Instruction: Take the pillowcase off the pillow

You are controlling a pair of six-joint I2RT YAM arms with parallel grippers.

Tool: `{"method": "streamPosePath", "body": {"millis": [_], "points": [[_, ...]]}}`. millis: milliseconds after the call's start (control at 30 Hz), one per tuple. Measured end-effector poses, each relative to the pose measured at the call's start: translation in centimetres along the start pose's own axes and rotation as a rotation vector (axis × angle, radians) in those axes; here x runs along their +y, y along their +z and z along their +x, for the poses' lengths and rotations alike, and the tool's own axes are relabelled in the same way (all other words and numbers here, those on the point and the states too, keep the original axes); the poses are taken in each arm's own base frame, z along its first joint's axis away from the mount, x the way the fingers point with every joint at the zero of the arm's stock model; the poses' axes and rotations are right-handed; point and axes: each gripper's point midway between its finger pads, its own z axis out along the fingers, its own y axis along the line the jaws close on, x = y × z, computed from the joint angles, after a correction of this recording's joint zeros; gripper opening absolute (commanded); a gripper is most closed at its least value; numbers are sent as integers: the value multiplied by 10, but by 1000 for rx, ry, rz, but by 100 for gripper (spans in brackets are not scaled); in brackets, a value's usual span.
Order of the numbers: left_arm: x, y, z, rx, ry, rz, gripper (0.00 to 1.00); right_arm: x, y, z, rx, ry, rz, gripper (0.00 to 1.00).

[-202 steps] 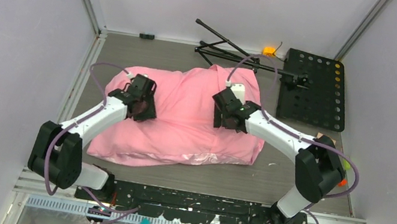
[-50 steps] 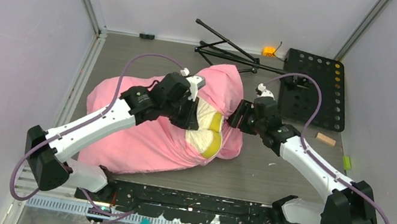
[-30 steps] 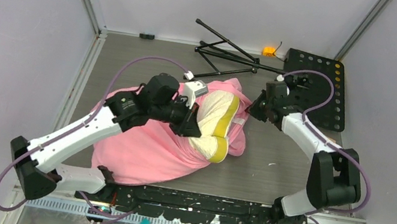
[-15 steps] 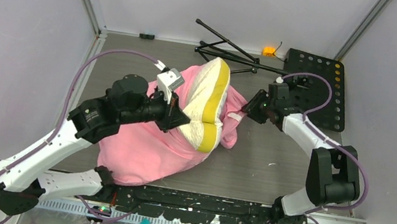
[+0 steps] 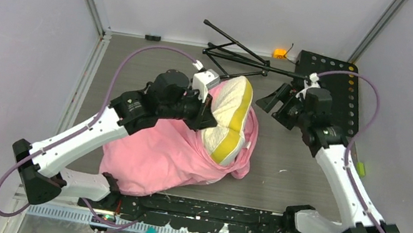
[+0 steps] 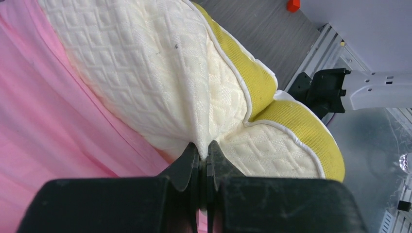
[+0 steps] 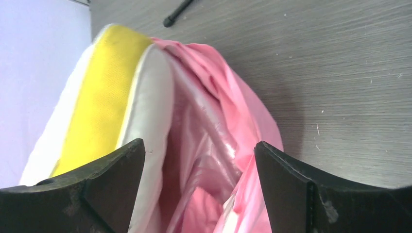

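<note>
The cream quilted pillow [image 5: 228, 104] with its yellow edge band pokes out of the open end of the pink pillowcase [image 5: 160, 153] in the middle of the table. My left gripper [image 5: 207, 115] is shut on a pinch of the pillow's quilted face [image 6: 145, 68], fingertips [image 6: 190, 154] pressed together, pink fabric [image 6: 43, 126] beside it. My right gripper [image 5: 274, 102] hangs open just right of the pillow, holding nothing. From its wrist I look down on the yellow band [image 7: 102, 92] and the slack mouth of the pillowcase [image 7: 218, 121], between my spread jaws [image 7: 199, 150].
A folded black tripod [image 5: 234, 48] lies at the back of the table. A black perforated plate [image 5: 350, 77] sits at the back right, with a small orange object [image 5: 279, 53] near it. White walls close in on three sides.
My right gripper has opened, let go of the pillowcase edge and drawn back to the right. My left gripper, still pinching the pillow, has kept it raised out of the case.
</note>
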Motion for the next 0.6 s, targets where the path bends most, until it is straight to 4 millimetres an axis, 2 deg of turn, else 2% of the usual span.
{"method": "streamPosePath", "body": {"millis": [133,167,233,267,300,367,433,600], "points": [[2,11,-1,-2,-3,4,0,17,-38,-6,-49,-16,-37,88],[2,14,-1,-4,-3,5,18,21,-44,-6,-48,-15,-46,88],[3,22,-1,-2,-7,8,62,31,-53,-4,-27,2,-78,88],[4,25,-1,-1,-2,8,76,35,-55,-1,-11,12,-97,88],[5,29,-3,-7,-4,6,83,40,-57,2,11,31,-119,88],[11,34,-7,-25,-27,-32,90,47,-58,10,53,73,-156,88],[22,34,-7,-25,-34,-94,93,48,-59,18,80,102,-176,88],[60,12,-16,-27,-86,-338,96,32,-50,38,149,127,-143,88]]}}
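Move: The pillow hangs from my left fingers, its middle some 5 cm right of them, level ahead and about 10 cm below. The pillowcase's bunched mouth lies about 12 cm right, level ahead and 20 cm down. From my empty right hand, the pillow's middle is roughly 13 cm left, 6 cm back and a little lower; the mouth is 7 cm left, 9 cm back and 12 cm below. The black tripod lies about 13 cm left, 10 cm ahead and near 20 cm down. With my left hand still pinching the pillow, I ease it right, forward and slightly down for about 3 cm, then open wide and let go. I draw that empty hand forward and left over the case, turning it some 20 degrees counter-clockwise. My right hand stays open, backs off 6 cm and a little left while rising about 5 cm, then sinks 3 cm above the pillow's right side. ##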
